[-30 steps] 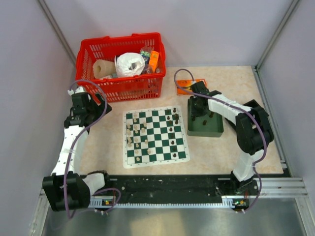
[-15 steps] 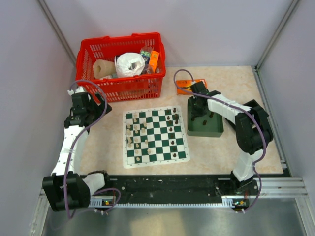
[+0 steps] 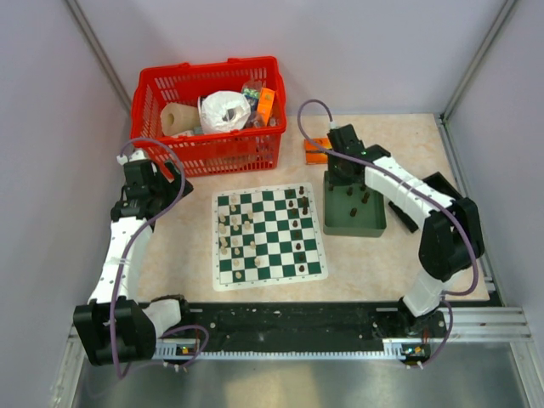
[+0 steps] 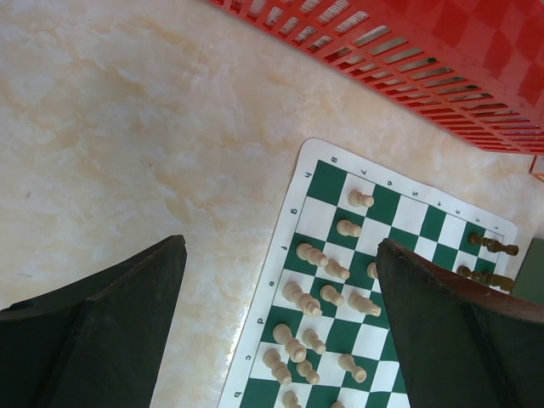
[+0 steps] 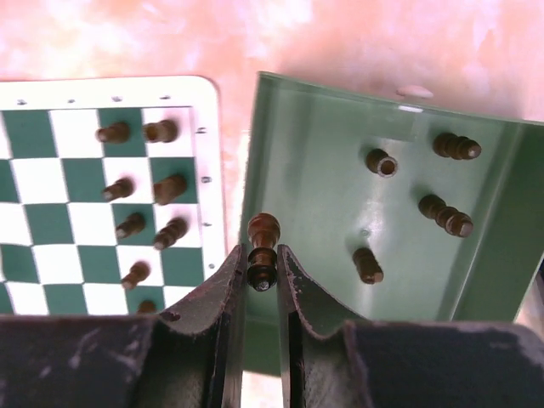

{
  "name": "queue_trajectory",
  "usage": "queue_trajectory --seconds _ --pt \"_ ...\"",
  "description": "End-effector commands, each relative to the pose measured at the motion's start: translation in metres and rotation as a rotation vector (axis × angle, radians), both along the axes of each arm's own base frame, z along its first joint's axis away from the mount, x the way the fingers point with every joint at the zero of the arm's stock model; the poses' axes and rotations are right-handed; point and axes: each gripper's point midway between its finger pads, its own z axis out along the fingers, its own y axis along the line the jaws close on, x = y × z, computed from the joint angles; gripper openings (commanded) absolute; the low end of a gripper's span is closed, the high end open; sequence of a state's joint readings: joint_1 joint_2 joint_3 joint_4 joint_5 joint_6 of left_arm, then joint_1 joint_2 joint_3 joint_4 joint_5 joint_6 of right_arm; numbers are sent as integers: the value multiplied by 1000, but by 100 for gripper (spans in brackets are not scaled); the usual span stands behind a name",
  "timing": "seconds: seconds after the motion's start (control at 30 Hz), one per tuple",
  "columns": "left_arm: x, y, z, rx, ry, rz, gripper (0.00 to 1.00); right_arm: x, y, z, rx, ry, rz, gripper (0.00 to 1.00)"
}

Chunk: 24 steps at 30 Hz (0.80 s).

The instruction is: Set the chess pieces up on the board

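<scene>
The green-and-white board (image 3: pixel 268 238) lies mid-table, cream chess pieces (image 3: pixel 234 229) on its left half and dark ones (image 3: pixel 299 208) on its right. My right gripper (image 5: pixel 262 255) hangs over the dark green tray (image 5: pixel 323 170), shut on a dark chess piece (image 5: pixel 263 240) whose head sticks out past the fingertips. Several more dark pieces (image 5: pixel 446 214) lie in the tray. From above, the right gripper (image 3: pixel 344 168) is at the tray's far end. My left gripper (image 4: pixel 280 245) stands wide open and holds nothing, left of the board, over bare table.
A red basket (image 3: pixel 208 110) of assorted items stands behind the board, its wall (image 4: pixel 442 51) close to the left gripper. An orange flat object (image 3: pixel 316 149) lies behind the tray. Side walls close in the table on left and right.
The right gripper closed on a dark piece in the tray and rose a little toward the back with it. The left arm has not moved.
</scene>
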State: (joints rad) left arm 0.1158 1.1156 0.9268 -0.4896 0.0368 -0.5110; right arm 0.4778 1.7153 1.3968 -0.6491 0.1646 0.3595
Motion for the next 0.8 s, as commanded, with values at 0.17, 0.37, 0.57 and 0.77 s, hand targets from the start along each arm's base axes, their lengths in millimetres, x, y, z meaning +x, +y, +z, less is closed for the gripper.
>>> queue_trajectory --seconds 0.17,0.37,0.57,0.77 --pt "6 1 10 2 -53 2 99 -29 62 39 58 -58 146 14" --pt "3 1 9 2 -52 6 99 -50 78 13 32 1 178 13" --pt "4 -1 8 -4 -53 0 99 -63 83 -11 -7 59 216 13" --pt "4 -1 8 -3 -51 0 98 -67 91 -27 -14 85 231 14"
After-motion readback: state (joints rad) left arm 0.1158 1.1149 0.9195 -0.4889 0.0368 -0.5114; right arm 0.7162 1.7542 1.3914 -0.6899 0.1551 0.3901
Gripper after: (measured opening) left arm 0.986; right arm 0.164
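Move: The right hand, already holding a dark chess piece over the green box, is bound for an empty right-edge square about 7 cm back, 7 cm left and 8 cm below. The nearest placed edge piece is some 3 cm back and 7 cm left of the hand, a dark pawn roughly 6 cm back and 10 cm left. For the idle left hand, that square lies about 31 cm right, 12 cm back and 14 cm below. The right hand carries the pinched dark piece about 8 cm left and 6 cm back, rising slightly, then sinking boardward. ##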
